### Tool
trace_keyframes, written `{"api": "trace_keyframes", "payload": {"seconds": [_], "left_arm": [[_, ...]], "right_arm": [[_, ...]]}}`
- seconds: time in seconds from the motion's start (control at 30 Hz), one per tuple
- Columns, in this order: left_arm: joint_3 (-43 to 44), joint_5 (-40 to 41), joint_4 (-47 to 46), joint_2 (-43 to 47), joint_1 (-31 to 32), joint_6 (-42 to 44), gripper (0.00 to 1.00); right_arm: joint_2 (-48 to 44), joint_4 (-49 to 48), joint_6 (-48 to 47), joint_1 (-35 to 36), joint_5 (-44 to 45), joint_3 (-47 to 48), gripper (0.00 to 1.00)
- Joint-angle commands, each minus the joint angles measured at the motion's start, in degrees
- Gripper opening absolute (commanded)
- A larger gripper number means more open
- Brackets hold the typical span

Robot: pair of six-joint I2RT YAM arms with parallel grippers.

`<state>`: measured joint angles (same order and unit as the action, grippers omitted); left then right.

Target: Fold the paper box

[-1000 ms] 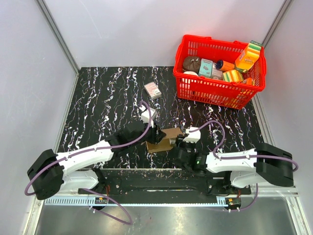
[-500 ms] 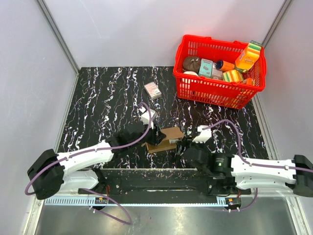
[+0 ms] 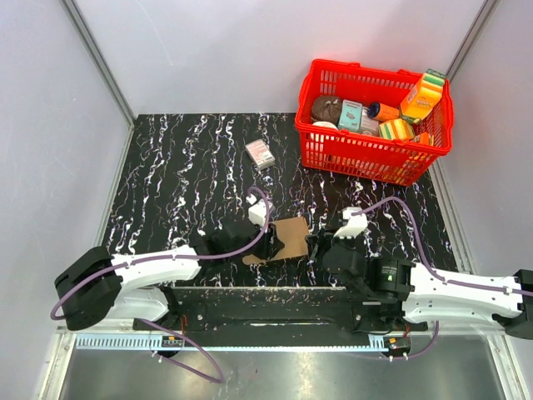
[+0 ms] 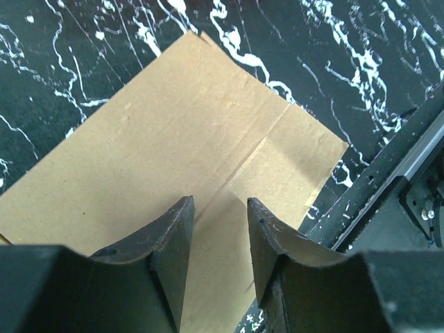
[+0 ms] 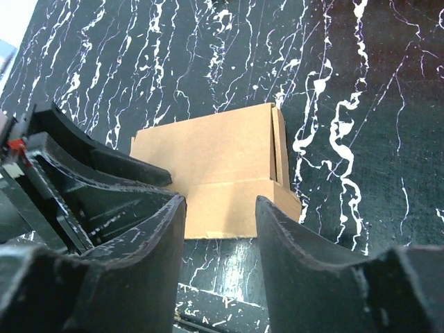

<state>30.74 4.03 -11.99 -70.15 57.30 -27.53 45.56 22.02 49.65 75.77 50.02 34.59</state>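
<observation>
The paper box (image 3: pixel 291 233) is a flat piece of plain brown cardboard lying on the black marbled table near its front edge. My left gripper (image 3: pixel 266 241) hangs over the box's left part. In the left wrist view its jaws (image 4: pixel 220 208) stand apart above the creased sheet (image 4: pixel 173 118), with nothing between them. My right gripper (image 3: pixel 315 247) is just right of the box, apart from it. In the right wrist view it (image 5: pixel 220 205) is open and empty, and the box (image 5: pixel 215 152) lies ahead with a folded strip along its near edge.
A red basket (image 3: pixel 333 154) of colourful grocery packs stands at the back right. A small white-and-pink carton (image 3: pixel 261 153) lies behind the box. The black mounting rail (image 3: pixel 275 298) runs along the table's front edge, close to the box. Grey walls enclose the table.
The right gripper has let go of the box's right end and drawn back to the right. The left gripper came nearer the front edge, and the box now lies flatter.
</observation>
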Motion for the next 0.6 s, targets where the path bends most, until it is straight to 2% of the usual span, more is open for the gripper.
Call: {"api": "trace_keyframes", "payload": {"seconds": [0.0, 0.23, 0.3, 0.47, 0.57], "left_arm": [[-1.4, 2.5, -4.6, -1.3, 1.4, -1.5, 0.41], [-2.4, 3.3, -6.5, -3.8, 2.9, -2.7, 0.4], [-3.0, 3.8, -7.0, -4.0, 3.1, -3.1, 0.4], [-4.2, 4.5, -7.9, -4.6, 3.3, -3.6, 0.4], [-4.7, 5.0, -7.9, -5.0, 3.3, -3.7, 0.39]], "right_arm": [[1.7, -5.1, -2.8, 0.3, 1.7, 0.2, 0.47], [8.5, -7.5, -2.4, -0.6, -0.8, 0.2, 0.39], [10.2, -8.6, -2.9, -3.2, -3.4, 0.3, 0.36], [13.6, -11.5, -4.6, -8.7, -11.1, 0.0, 0.22], [13.8, -13.2, -5.3, -11.4, -14.3, -0.8, 0.19]]}}
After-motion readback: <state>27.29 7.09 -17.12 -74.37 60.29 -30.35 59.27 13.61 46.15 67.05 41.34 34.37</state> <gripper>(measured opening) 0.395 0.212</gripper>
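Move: The paper box, its lid already folded over, lies under the left fingertips: its middle is some 2 cm ahead, 2 cm to the left and about 5 cm lower. A small white carton stands roughly 24 cm ahead of that hand and 5 cm to its left, 8 cm lower. From the right hand the box's middle is about 8 cm left, level and some 12 cm down; the red basket's middle is about 29 cm ahead, 16 cm right and 7 cm lower. The lid of the paper box goes down under the left hand's part-open fingertips, which stay on it near the front crease and sink about 3 cm while easing 1 cm back. Meanwhile the right hand comes in towards the box's right end, first left and down, then also forward, some 5 cm lower in all, its fingers closing most of the way on nothing. ##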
